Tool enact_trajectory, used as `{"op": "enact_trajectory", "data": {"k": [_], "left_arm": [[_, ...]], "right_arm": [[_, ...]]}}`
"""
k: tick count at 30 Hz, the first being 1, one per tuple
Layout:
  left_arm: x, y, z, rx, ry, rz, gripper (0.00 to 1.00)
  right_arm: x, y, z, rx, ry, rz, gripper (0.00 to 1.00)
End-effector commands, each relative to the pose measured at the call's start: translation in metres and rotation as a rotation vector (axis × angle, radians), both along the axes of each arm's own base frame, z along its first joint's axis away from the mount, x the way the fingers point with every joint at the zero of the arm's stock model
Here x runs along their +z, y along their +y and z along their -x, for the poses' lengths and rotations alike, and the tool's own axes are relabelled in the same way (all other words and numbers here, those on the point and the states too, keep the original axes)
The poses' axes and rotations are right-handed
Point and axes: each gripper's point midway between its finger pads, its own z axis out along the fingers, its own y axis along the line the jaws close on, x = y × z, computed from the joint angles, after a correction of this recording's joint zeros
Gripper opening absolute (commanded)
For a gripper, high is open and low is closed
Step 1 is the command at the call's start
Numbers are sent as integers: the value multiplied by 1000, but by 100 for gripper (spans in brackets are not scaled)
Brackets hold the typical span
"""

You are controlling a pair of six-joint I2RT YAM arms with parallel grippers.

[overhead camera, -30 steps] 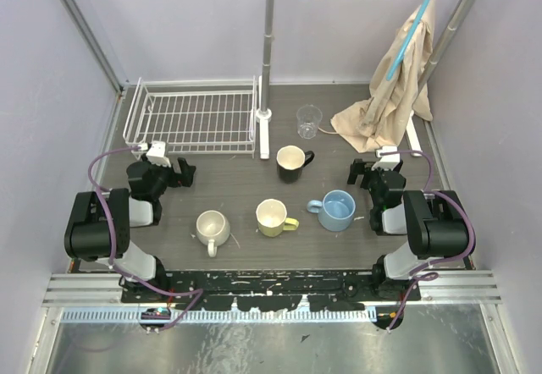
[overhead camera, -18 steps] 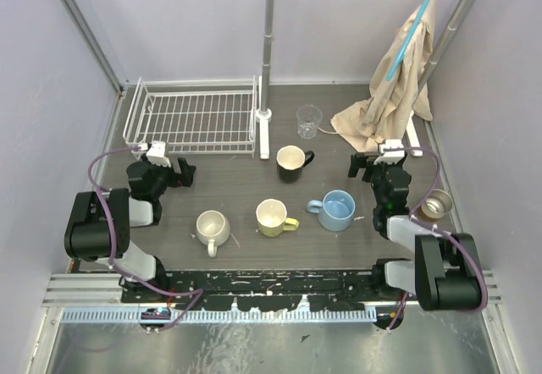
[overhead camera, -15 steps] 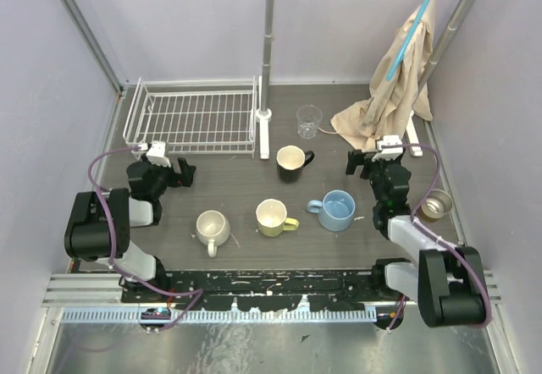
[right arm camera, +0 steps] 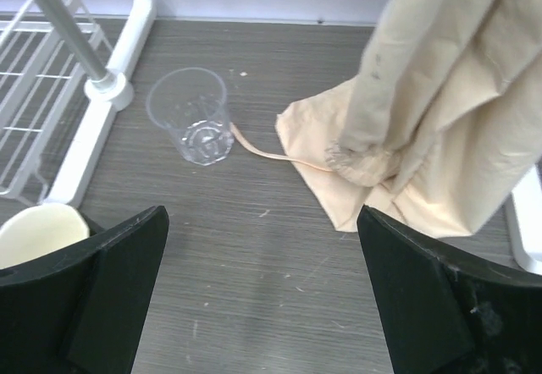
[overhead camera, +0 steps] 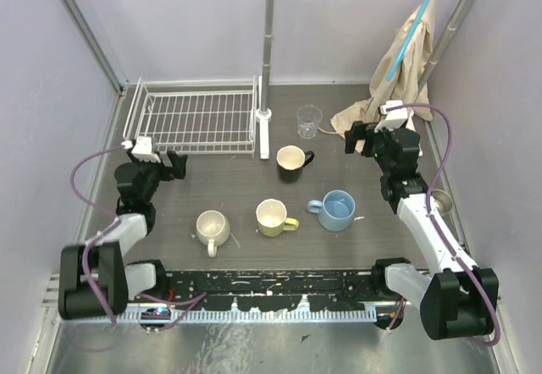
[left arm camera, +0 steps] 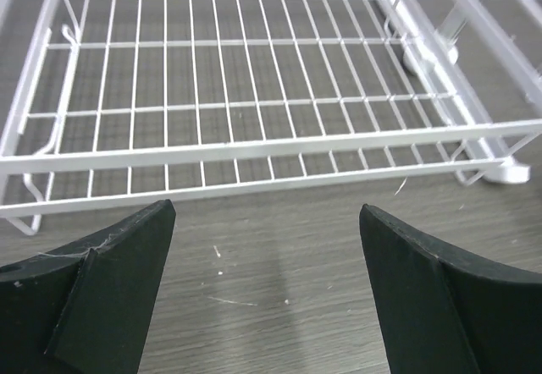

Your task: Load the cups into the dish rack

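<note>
The white wire dish rack [overhead camera: 190, 118] stands at the back left, with nothing in it; in the left wrist view it [left arm camera: 254, 95] lies just ahead. My left gripper [overhead camera: 157, 162] [left arm camera: 267, 281] is open and empty over bare table in front of the rack. The clear glass [overhead camera: 308, 121] [right arm camera: 190, 116] stands at the back middle. The black mug [overhead camera: 290, 163] [right arm camera: 38, 230], yellow mug [overhead camera: 272, 217], light blue mug [overhead camera: 337, 210] and cream-white mug [overhead camera: 212, 227] stand on the table. My right gripper [overhead camera: 373, 137] [right arm camera: 262, 289] is open and empty, to the right of the glass.
A beige cloth [overhead camera: 389, 95] [right arm camera: 423, 120] hangs at the back right and pools on the table. An upright grey pole [overhead camera: 268, 44] with a white base [right arm camera: 110, 86] stands between rack and glass. A small metal tin [overhead camera: 438, 202] sits at the right edge.
My right arm has unfolded and its gripper has moved toward the back, nearer the glass and cloth. My left arm has stretched out, its gripper shifting slightly toward the rack.
</note>
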Motion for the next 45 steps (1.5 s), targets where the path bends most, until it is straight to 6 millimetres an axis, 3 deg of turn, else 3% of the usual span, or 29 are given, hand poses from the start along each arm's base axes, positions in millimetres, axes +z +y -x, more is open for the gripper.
{"op": "enact_trajectory", "data": {"k": [1, 4, 9, 12, 16, 19, 25, 29, 33, 38, 45], "left_arm": [[12, 8, 20, 96, 110, 76, 98], [21, 11, 41, 154, 223, 119, 98], [51, 5, 66, 163, 283, 168, 98], [60, 2, 74, 163, 337, 196, 98], [72, -3, 77, 182, 431, 267, 98], [94, -12, 80, 148, 467, 299, 98], [164, -17, 107, 109, 332, 289, 98], [157, -11, 125, 153, 349, 276, 98], [149, -11, 129, 185, 501, 292, 98], [162, -12, 129, 212, 505, 337, 98], [154, -17, 131, 209, 563, 367, 98]], "right_arm": [[19, 34, -1, 132, 60, -72, 100], [20, 71, -1, 234, 154, -60, 100], [20, 146, 16, 384, 350, -72, 100], [18, 192, 32, 502, 488, -95, 100], [19, 249, 56, 613, 459, -14, 100], [11, 283, 71, 655, 509, 4, 94], [-13, 339, 112, 762, 612, 62, 76], [-33, 369, 131, 829, 658, 110, 69], [-57, 388, 144, 869, 706, 146, 69], [-90, 397, 157, 878, 770, 187, 71], [-117, 403, 157, 873, 806, 188, 67]]}}
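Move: The white mug stands far across from the right hand, about 40 cm to its left, 19 cm back and 18 cm below. At that same depth below the right hand, the yellow mug is some 22 cm left and 17 cm back, the black mug 16 cm left and 2 cm ahead, and the blue mug 3 cm left and 13 cm back. From the left hand, the white mug lies roughly 17 cm back, 10 cm right and 8 cm below. The white mug is what the empty right hand goes for: it sweeps left nearly level, high over the black mug, then curves back and down, about 40 cm left in all, pitching down and turning counter-clockwise by nearly 50 degrees each, fingers closing by a third, to stop close above the mug. The left hand backs off from the rack, rising some 15 cm and tipping down. ##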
